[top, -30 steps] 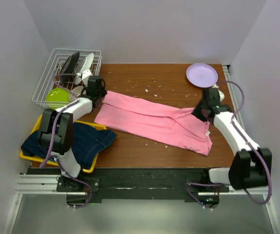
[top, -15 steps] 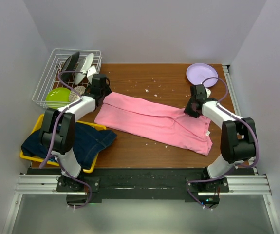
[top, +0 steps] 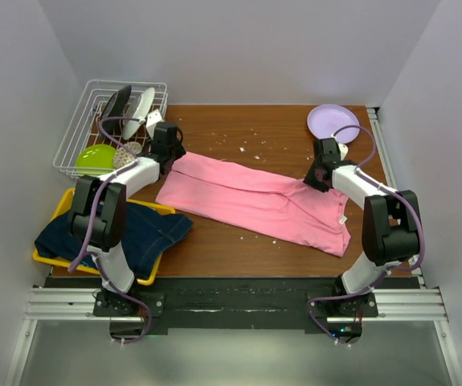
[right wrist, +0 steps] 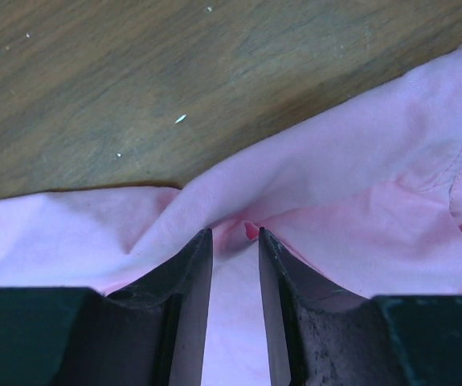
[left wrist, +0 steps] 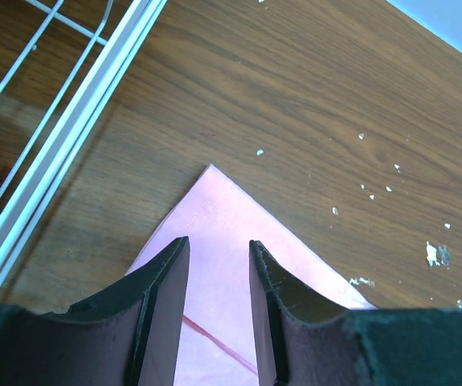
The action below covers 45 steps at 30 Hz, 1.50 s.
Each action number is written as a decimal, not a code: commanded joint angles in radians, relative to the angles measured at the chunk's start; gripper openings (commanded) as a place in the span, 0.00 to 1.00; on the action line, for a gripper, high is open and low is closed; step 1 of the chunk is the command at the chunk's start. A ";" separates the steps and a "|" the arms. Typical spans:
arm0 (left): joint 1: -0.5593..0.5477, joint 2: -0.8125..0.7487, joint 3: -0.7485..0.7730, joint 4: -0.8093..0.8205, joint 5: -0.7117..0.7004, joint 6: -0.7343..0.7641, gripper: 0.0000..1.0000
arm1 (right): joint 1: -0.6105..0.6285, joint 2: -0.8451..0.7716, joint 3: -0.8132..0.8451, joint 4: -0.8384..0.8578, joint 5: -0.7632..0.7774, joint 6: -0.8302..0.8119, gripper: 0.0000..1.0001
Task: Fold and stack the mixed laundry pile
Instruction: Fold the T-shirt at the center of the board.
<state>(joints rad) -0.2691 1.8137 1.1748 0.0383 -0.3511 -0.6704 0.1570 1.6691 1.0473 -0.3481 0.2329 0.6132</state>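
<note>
The pink T-shirt [top: 247, 197] lies folded into a long band slanting across the table. My left gripper [top: 170, 153] hovers at its far-left corner. In the left wrist view that gripper [left wrist: 218, 241] is open, and the flat pink corner [left wrist: 214, 209] shows between the fingers. My right gripper [top: 317, 173] rests at the shirt's far-right edge. In the right wrist view its jaws [right wrist: 235, 232] stand open, their tips pressing into puckered pink cloth [right wrist: 359, 153]. The dark blue denim jacket [top: 146, 233] lies crumpled at the front left.
The jacket sits in a yellow tray [top: 63, 203]. A white wire rack [top: 78, 121] with a green bowl [top: 94, 158] and utensils stands at the back left, close to my left gripper. A purple plate [top: 333, 123] lies at the back right. Pale crumbs dot the wood.
My right arm swung in and its gripper shifted left and back along the shirt's far edge. My left gripper moved slightly right onto the corner.
</note>
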 commanded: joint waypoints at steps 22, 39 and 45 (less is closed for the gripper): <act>-0.002 0.004 0.052 -0.005 -0.035 -0.008 0.40 | -0.002 -0.268 -0.107 -0.094 -0.095 0.006 0.00; -0.004 0.033 0.060 -0.012 -0.019 -0.017 0.40 | 0.082 -0.494 -0.305 -0.092 -0.302 0.115 0.00; -0.004 0.048 0.063 -0.012 -0.008 -0.023 0.40 | 0.160 -0.424 -0.317 -0.034 -0.276 0.178 0.00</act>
<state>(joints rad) -0.2699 1.8511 1.1995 0.0116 -0.3523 -0.6724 0.2726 1.2057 0.7380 -0.4408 -0.0280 0.7296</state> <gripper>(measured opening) 0.400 0.007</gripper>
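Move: The upper layer of the T-shirt, near its far edge, lies right at the right hand's fingertips, about 1 cm below the point between the pads. The lilac plate sits roughly 23 cm ahead of this hand and 7 cm to its right; the T-shirt's white tag is some 12 cm back and 10 cm right. From the left hand, that spot of cloth lies about 50 cm right, 11 cm back and perhaps 5 cm below. Staying in place at first, the right hand shuts its fingers, pinching the T-shirt's upper layer near the far edge. It then draws back about 11 cm towards the near edge, rising some 5 cm before easing down a little, and veers about 7 cm left as it rolls its left side up some 15 degrees and turns slightly counter-clockwise, fingers kept shut. ##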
